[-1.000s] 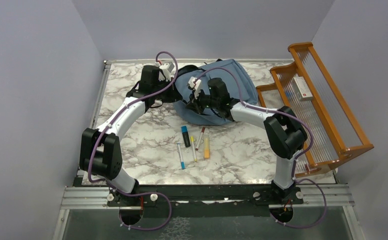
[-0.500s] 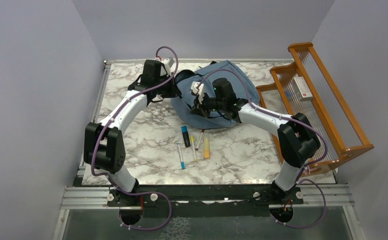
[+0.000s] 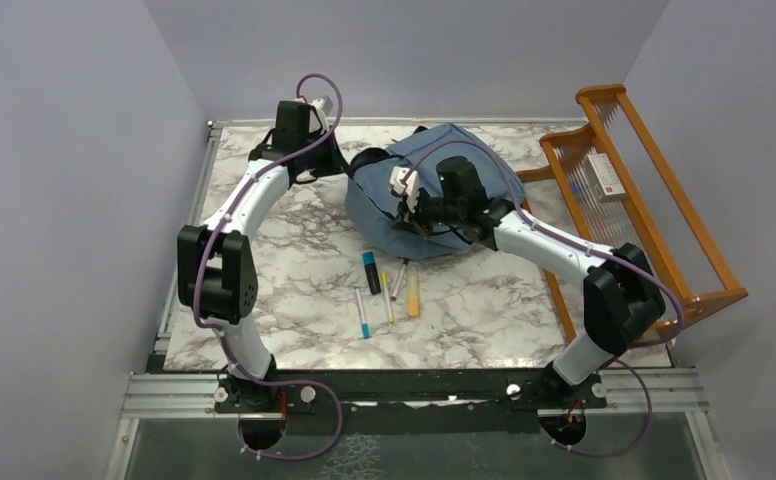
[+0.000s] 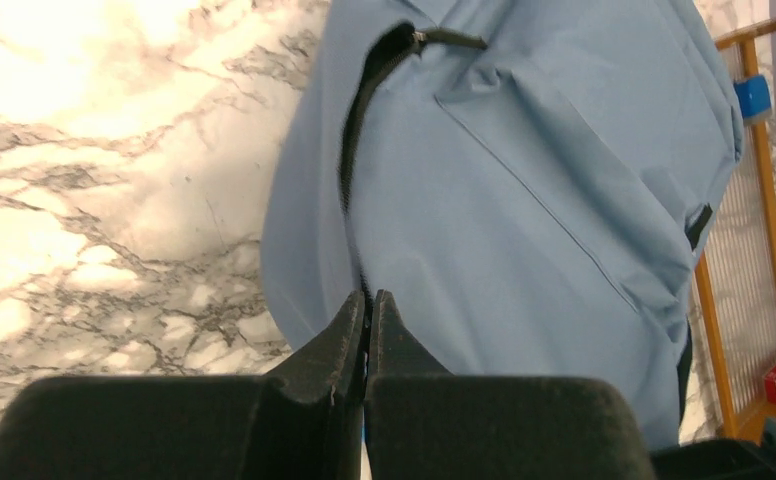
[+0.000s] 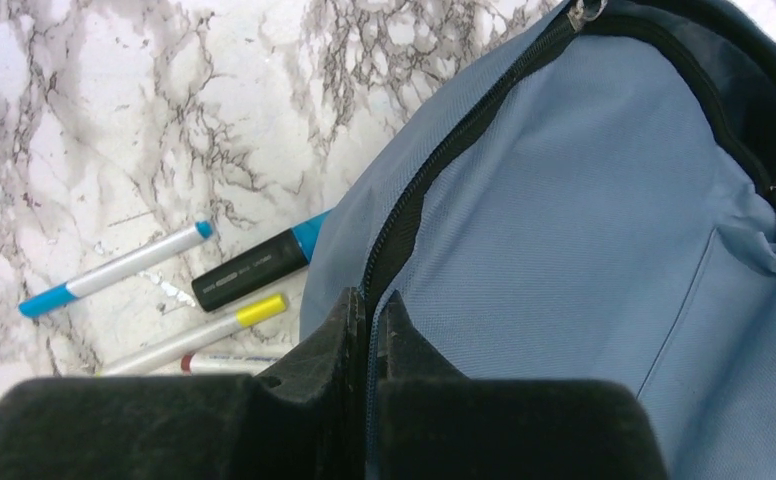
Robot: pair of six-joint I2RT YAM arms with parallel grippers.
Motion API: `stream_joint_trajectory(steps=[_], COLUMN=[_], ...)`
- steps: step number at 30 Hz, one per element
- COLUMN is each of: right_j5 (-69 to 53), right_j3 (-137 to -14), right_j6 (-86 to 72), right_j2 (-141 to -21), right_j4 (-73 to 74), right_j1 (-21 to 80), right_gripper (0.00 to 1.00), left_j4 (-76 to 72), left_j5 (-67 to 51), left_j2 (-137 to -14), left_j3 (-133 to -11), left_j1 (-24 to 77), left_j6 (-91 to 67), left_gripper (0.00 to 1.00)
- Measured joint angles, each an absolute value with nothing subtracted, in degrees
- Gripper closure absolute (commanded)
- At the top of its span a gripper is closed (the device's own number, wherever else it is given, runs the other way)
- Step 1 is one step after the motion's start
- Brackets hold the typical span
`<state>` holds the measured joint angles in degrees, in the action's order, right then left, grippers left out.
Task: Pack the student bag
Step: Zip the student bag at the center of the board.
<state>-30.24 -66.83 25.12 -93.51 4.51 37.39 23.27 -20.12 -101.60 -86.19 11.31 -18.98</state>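
The student bag (image 3: 434,165) is a dusty-blue backpack lying at the back middle of the marble table. My left gripper (image 3: 336,168) is at its left edge. In the left wrist view its jaws (image 4: 367,295) are shut, with the bag's black zipper line (image 4: 349,160) running into their tips. My right gripper (image 3: 411,213) is at the bag's near edge. In the right wrist view its jaws (image 5: 369,300) are shut on the bag's black zipper (image 5: 434,170).
Several pens and markers (image 3: 389,285) lie just in front of the bag, among them a black highlighter (image 5: 254,270) and a blue-and-white pen (image 5: 114,270). An orange wooden rack (image 3: 654,220) holding a small white-and-red box (image 3: 604,175) stands along the right edge.
My left arm has stretched toward the back left. My right gripper has shifted to the right, and the bag has shifted slightly to the right with both grips.
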Motion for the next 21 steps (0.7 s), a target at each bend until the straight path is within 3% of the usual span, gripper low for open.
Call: stream_joint_trajectory(steps=[13,14,18,21], right_j5=[-28.88,-28.62,-26.96,-26.37], right_j3=[-65.3,-64.75,-61.87,-59.81], right_j6=[25.58,25.56,24.38,20.69], right_j2=[-89.27,-88.75,-85.82,-83.07], right_j4=[9.5,9.41,8.86,9.74], right_j1=[37.39,37.39,37.41,37.45], right_gripper=[0.99,0.97,0.65,0.48], left_j4=[23.38,23.4,23.42,20.25], left_j5=[-21.89,-22.72,-26.15,-26.79], left_j2=[-110.85,-111.53,-112.12,-111.66], left_j3=[-98.06,-98.7,-98.85,-97.41], left_j1=[9.39,9.39,9.41,9.28], left_j6=[-17.89,-17.91,-17.93,-17.19], left_gripper=[1.0,1.0,1.0,1.0])
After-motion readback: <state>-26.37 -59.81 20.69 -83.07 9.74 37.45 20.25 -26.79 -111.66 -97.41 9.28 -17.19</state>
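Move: The student bag's far zip tab, at the other end of the opening, lies about 8 cm ahead of the left hand, 9 cm to its right and 4 cm lower; the left fingers already pinch the near slider. The right fingers already hold the closed zip strip, with the far tab 18 cm ahead and 2 cm left of them. From the right hand, the black marker is roughly 10 cm back and 7 cm left, the yellow marker 16 cm back and 3 cm left, both some 14 cm below. The bag's near slider, kept pinched in the left fingers, is drawn forward about 5 cm along the zip towards the far tab, rising slightly, then all but stops. Meanwhile the zip strip in the right fingers is first kept taut as that hand eases back and to the right, some 5 cm in all; towards the end those fingers open to release the strip. ##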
